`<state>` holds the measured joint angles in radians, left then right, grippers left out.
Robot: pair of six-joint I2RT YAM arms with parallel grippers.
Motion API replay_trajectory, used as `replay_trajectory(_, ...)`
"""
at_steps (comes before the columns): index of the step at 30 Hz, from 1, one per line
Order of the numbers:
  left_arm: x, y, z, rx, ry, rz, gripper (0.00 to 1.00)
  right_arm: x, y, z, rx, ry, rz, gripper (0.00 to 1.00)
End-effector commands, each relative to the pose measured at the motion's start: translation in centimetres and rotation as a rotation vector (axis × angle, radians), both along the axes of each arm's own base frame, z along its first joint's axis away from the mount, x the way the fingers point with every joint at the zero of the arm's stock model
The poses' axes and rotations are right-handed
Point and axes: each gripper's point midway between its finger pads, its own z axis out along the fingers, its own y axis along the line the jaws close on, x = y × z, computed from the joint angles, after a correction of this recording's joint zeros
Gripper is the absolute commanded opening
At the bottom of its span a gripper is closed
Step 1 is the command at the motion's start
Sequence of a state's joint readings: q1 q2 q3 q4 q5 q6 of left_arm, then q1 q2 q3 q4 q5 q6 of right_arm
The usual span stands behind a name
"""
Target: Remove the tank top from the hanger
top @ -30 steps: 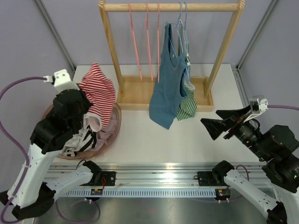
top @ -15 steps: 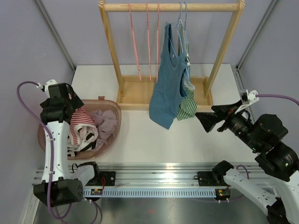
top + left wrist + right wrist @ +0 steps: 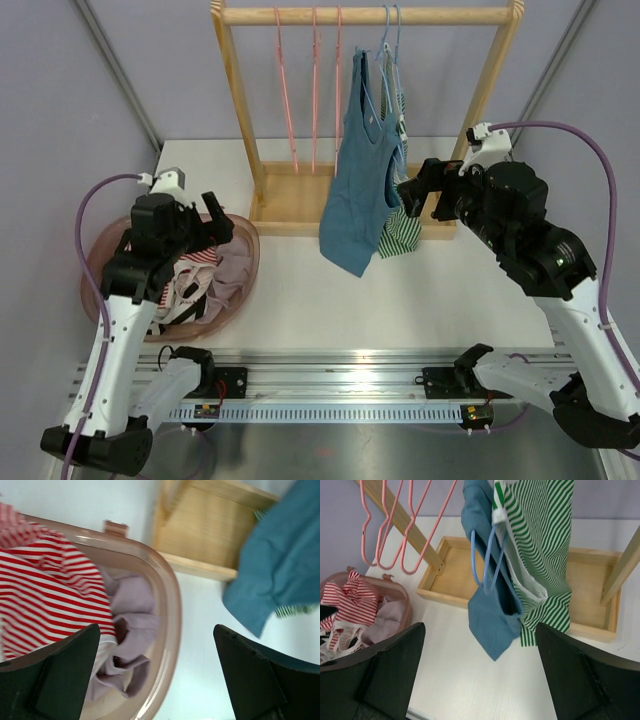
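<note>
A blue tank top [image 3: 360, 180] hangs on a light blue hanger [image 3: 388, 40] from the wooden rack [image 3: 365, 16]. A green-striped tank top [image 3: 402, 225] hangs just behind it. In the right wrist view the blue top [image 3: 495, 620] and the hanger's loop [image 3: 482, 560] are straight ahead, the striped top [image 3: 545, 555] to their right. My right gripper [image 3: 418, 188] is open beside the striped top, a short way off, holding nothing [image 3: 480, 626]. My left gripper [image 3: 212, 225] is open over the basket's right rim [image 3: 155, 627] and holds nothing.
A pink basket [image 3: 245, 265] at the left holds a red-striped top [image 3: 50, 590] and lilac clothes [image 3: 132, 630]. Three bare pink hangers [image 3: 310, 90] hang on the rack's left half. The rack's wooden base tray [image 3: 290, 205] and side posts stand behind the tops.
My left gripper came down, opened and dropped the red-striped top into the basket. My right arm moved left to the hanging tops.
</note>
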<state>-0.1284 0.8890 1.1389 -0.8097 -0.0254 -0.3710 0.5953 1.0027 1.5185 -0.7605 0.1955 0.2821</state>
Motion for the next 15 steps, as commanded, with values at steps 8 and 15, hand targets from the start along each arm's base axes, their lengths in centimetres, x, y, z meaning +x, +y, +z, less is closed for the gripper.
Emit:
replay_trajectory(8,-4.1,-10.8,-3.1,-0.080,-0.032,-0.442,0.99,5.8,0.5,7.9,-0.088,-0.156,-0.102,0.83)
replay_trajectory(15,-6.1,-11.2,-5.2,-0.004,-0.007,-0.481,0.99,11.5,3.1,8.2,-0.215,-0.135,-0.122,0.65)
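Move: The right gripper's goal, the near part of the blue tank top's hanger, lies about 14 cm ahead, 5 cm left and 8 cm up. The blue tank top hangs below it, its middle 14 cm ahead, 7 left and 8 below the gripper; the green-striped top is 17 ahead, 2 left, 5 below. The nearest empty pink hanger is 15 ahead, 13 left, 8 up. From the left gripper the blue hanger is roughly 14 cm ahead, 31 right, 20 up. Reach the right gripper forward and up towards the blue hanger, some 13 cm in all and drifting a little left, tipping the fingers up slightly and closing them by about a third on the way. Meanwhile swing the empty, open left gripper right, down and back from over the clothes in the brown bin to the bin's right rim, turning it some 30 degrees clockwise. ##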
